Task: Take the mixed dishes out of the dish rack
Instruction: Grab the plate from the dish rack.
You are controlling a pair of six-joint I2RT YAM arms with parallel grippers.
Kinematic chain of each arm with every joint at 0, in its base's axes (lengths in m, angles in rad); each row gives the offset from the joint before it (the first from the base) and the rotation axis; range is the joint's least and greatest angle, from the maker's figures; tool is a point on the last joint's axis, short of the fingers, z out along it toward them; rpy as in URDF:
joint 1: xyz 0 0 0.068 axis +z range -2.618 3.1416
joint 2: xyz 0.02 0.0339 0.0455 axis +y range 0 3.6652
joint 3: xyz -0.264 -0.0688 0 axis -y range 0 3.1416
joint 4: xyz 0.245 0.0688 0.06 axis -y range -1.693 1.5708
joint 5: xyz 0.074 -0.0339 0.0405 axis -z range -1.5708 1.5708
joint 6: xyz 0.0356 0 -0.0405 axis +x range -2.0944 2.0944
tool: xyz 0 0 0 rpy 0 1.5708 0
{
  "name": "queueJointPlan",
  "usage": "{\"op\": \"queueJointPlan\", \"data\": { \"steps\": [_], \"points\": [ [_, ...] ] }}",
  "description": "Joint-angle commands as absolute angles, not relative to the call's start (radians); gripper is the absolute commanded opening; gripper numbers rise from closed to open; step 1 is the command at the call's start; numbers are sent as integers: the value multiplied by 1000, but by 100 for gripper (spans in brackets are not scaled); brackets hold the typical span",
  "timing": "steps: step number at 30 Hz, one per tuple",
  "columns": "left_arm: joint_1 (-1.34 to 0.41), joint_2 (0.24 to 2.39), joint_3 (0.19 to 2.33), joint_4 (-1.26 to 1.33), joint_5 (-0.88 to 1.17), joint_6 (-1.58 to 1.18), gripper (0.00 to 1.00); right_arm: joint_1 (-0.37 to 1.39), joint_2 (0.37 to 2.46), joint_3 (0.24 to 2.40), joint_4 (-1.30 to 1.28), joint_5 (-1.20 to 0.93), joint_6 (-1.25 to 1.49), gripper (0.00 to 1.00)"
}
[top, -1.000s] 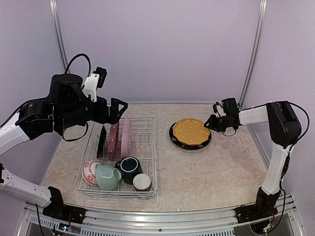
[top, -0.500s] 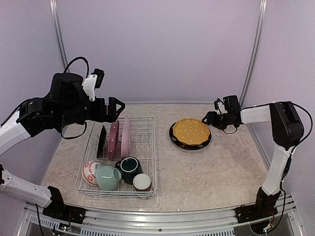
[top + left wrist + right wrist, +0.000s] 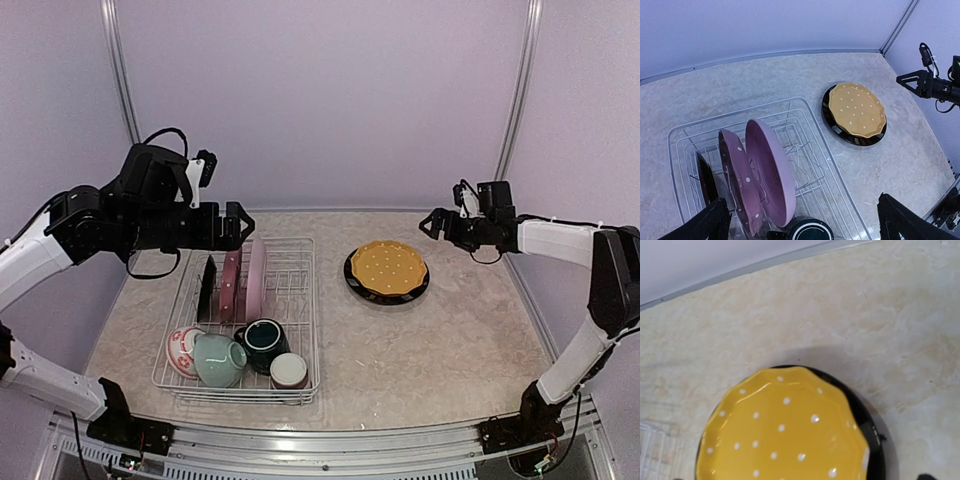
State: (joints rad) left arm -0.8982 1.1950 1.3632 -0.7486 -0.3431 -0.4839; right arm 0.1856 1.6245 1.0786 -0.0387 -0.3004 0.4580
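The white wire dish rack (image 3: pixel 300 300) stands left of centre. Two pink plates (image 3: pixel 257 275) and a black plate (image 3: pixel 207 290) stand upright in its dividers. At its front lie a red-patterned white bowl (image 3: pixel 183 348), a pale-green cup (image 3: pixel 218 358), a teal cup (image 3: pixel 265 340) and a brown-white cup (image 3: pixel 289 370). A yellow dotted plate (image 3: pixel 387 268) lies on a black plate (image 3: pixel 420 290) on the table. My left gripper (image 3: pixel 236 226) is open and empty above the rack's back, over the pink plates (image 3: pixel 765 170). My right gripper (image 3: pixel 428 222) is open and empty, raised behind and right of the yellow plate (image 3: pixel 785 430).
The marble tabletop (image 3: pixel 420 350) ends at a purple back wall, with metal corner posts (image 3: pixel 512 110) on both sides. The rack's right half (image 3: pixel 810 150) holds only bare dividers. The right gripper also shows at the far right of the left wrist view (image 3: pixel 907 80).
My right gripper has lifted and drawn back to the right, away from the yellow plate. My left arm has shifted slightly, and its gripper still hovers above the rack's back.
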Motion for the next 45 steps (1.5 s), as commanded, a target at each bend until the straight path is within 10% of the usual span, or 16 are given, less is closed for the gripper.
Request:
{"op": "queueJointPlan", "data": {
  "steps": [1,45],
  "points": [
    [-894,1247,1388,-834,-327,-555,99,176,1530,1039,-87,-324,434,99],
    [-651,1439,1246,-599,145,-688,52,175,1402,948,-81,-475,415,99]
  ]
}}
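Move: The pink plate stands on edge in the rack, its middle about 6 cm ahead of the left hand, 3 cm to its right and 21 cm below. The red dotted plate is level with it, some 6 cm farther left, and the black dish stands 5 cm beyond that. The dark mug sits about 6 cm back from the left hand, 4 cm right and 27 cm down. From the right hand, the pink plate is 38 cm left, 13 cm back and 5 cm lower. Towards the pink plate's upper rim the left hand sinks about 10 cm, also easing forward and slightly right, while it tips some 25 degrees nose-down, rolls a little left side down and half closes its wide-open fingers around the rim, contact not clear. The right hand, still open, draws back some 5 cm and rises away from the yellow plate. ##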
